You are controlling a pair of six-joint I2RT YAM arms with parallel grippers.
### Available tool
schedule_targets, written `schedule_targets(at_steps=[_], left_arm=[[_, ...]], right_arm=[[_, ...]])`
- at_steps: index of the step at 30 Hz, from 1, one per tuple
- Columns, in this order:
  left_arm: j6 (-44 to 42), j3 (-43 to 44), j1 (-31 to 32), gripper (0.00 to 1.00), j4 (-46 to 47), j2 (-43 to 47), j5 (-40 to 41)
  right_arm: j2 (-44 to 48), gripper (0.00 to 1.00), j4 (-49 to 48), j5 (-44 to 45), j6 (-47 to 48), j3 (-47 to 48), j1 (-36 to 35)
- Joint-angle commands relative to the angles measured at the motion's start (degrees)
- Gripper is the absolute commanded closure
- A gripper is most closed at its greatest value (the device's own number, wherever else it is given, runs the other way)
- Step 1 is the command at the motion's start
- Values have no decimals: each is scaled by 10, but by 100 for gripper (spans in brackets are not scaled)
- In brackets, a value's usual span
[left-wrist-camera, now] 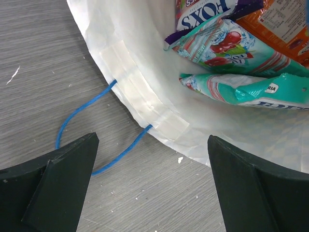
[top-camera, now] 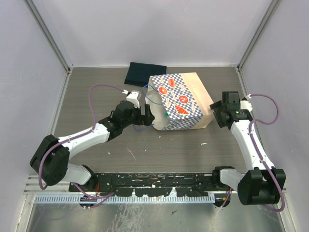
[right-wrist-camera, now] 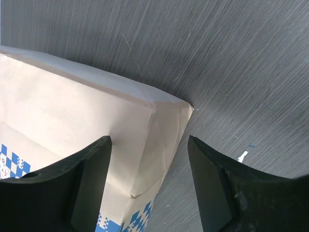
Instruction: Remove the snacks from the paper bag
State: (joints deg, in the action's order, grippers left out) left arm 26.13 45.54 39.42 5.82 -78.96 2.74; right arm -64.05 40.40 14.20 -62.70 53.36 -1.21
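Note:
The paper bag (top-camera: 178,99), blue-and-white checkered with orange-red marks, lies on its side with its mouth facing left. My left gripper (top-camera: 147,116) stands open at that mouth, nothing between its fingers (left-wrist-camera: 58,183). Inside the cream-white bag (left-wrist-camera: 145,58) lie the snacks: a teal pouch (left-wrist-camera: 251,89), a teal one with cherries (left-wrist-camera: 222,48), an orange one (left-wrist-camera: 285,24) and a purple one (left-wrist-camera: 212,12). A blue cord handle (left-wrist-camera: 77,113) loops on the table. My right gripper (top-camera: 216,113) is open and straddles the bag's bottom corner (right-wrist-camera: 159,125), with a gap on its right side.
A dark navy folded cloth (top-camera: 145,72) lies behind the bag near the back wall. Grey walls close the table on the left, back and right. Small white scraps dot the table in front of the bag (top-camera: 203,143).

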Motion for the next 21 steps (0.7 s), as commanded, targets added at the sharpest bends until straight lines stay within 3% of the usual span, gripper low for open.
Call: schedule_targets(at_steps=[1,16,21], left_arm=[[1,-12,2,1,53,2,22],[-7,-51,2,2,5,81,14],[-2,-52,2,2,12,81,7]], right_arm=[[-6,33,-37,-11,-16,-6,6],[21,71,-116,0,-17,-56,8],[9,76,-126,29,-14,-41,8]])
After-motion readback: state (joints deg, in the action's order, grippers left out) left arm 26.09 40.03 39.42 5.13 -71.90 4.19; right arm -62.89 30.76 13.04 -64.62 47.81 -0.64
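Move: The bag's bottom corner, nearest the robot, sits almost between the right hand's open fingers: about 1 cm ahead, 2 cm left and 2 cm below. The bag lies on its side from there, its middle some 16 cm left and 6 cm ahead; the teal snack packs in its mouth are roughly 22 cm left, level fore and aft, about 7 cm lower. From the left hand that same corner is about 29 cm right, 1 cm ahead and 2 cm lower. The right hand eases forward about 1.5 cm and a touch down onto the lying bag's bottom corner, tipping its fingers a few degrees up towards level, while the half-closed fingers close most of the rest of the way and pinch the paper fold between their tips. Meanwhile the left hand, fingers wide open and empty, draws away from the bag's mouth, about 2 cm to the left and 2 cm back, dipping some 2 cm on the way and coming back up to its starting height. ##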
